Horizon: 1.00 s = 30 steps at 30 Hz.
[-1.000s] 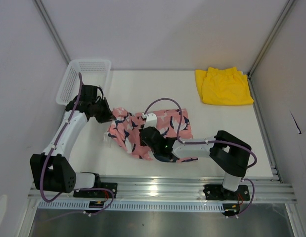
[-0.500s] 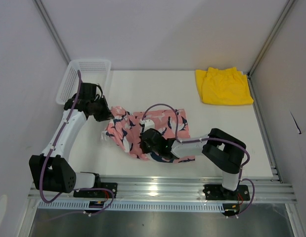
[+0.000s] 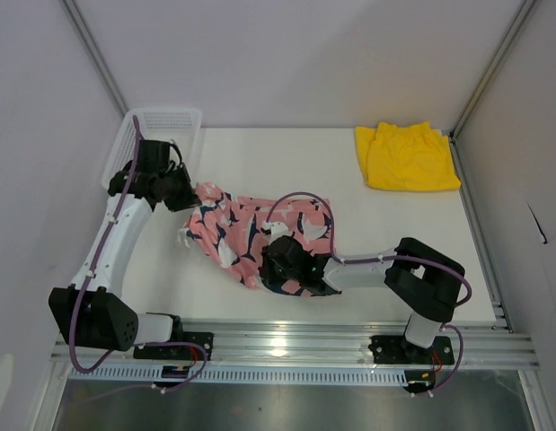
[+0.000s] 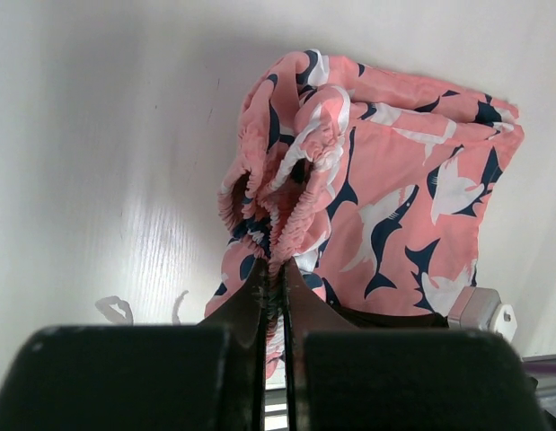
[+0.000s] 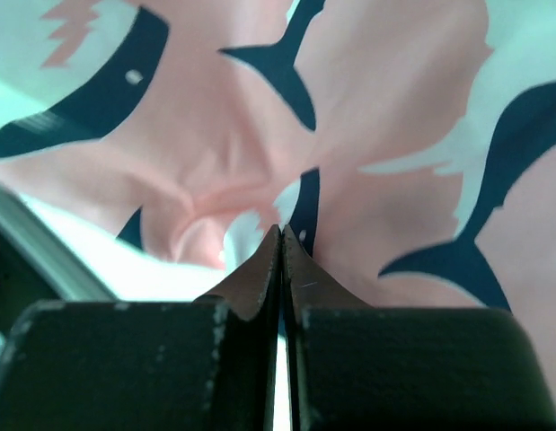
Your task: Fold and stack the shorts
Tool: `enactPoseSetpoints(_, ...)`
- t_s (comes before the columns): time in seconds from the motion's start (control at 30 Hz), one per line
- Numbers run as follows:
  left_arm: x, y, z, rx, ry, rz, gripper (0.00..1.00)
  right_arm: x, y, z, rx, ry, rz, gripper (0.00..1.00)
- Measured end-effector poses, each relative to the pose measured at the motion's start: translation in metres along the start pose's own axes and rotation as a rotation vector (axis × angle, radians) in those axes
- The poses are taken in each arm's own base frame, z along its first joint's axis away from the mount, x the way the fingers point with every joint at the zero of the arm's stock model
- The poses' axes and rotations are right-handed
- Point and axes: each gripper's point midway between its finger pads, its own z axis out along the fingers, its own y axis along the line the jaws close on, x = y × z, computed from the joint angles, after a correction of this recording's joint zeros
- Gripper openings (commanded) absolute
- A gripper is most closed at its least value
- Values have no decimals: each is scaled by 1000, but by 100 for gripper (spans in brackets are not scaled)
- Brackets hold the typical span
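Note:
The pink shorts (image 3: pixel 246 224) with a navy-and-white print lie crumpled and stretched across the table's middle left. My left gripper (image 3: pixel 189 198) is shut on their gathered waistband at the far left end, seen close up with the left gripper (image 4: pixel 276 265) pinching the elastic of the pink shorts (image 4: pixel 385 180). My right gripper (image 3: pixel 272 270) is at their near edge; in the right wrist view the right gripper (image 5: pixel 282 229) is shut with the cloth of the pink shorts (image 5: pixel 394 135) puckered at its tips. The yellow shorts (image 3: pixel 406 157) lie flat at the far right corner.
A white mesh basket (image 3: pixel 165 114) stands at the far left corner, just behind the left wrist. Grey walls close in both sides. An aluminium rail (image 3: pixel 286 337) runs along the near edge, with both arm bases on it.
My left gripper has lifted the waistband of the pink shorts a little higher. The right gripper has shifted slightly nearer, still holding the cloth.

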Motion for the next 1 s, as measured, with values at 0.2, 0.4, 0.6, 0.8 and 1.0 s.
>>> enactPoseSetpoints(0.2,1,2,0,-9,10,10,0,-2,15,-8,-82,22,26,0)
enactPoseSetpoints(0.4,4,2,1,-14,19,24,0,-1,22,-8,-164,83,64,0)
enactPoseSetpoints(0.6,8,-5,-1,-17,21,63,0,-23,21,0,-254,139,139,1)
enactPoseSetpoints(0.8,6,-21,-8,-10,0,117,0,-67,26,6,-331,158,183,1)
enactPoseSetpoints(1.0,11,-39,-10,0,-8,176,0,-70,8,20,-348,207,267,0)
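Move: The right fingers, shut and low at the near side of the shorts, have the foot of the hanging fold about 5 cm ahead, 3 cm to their left and 2 cm below; the flat part's middle is some 9 cm ahead and 5 cm right. The bunched waistband in the left grip is roughly 11 cm ahead, 17 cm left and 16 cm higher. From the left hand, the flat part lies about 22 cm right, 2 cm back and 18 cm below. With its fingers kept shut, the right hand eases back and up a little, then sweeps forward over the shorts along the hanging bunch, ending about 5 cm farther out, 4 cm higher and 3 cm to the left after a slight dip, its fingers swung some 25 degrees counter-clockwise to point more to the left. The left hand keeps its pinch on the bunched waistband and, in the second half, carries it about 4 cm right towards the flat part of the shorts, rising a little and turning slightly clockwise. ##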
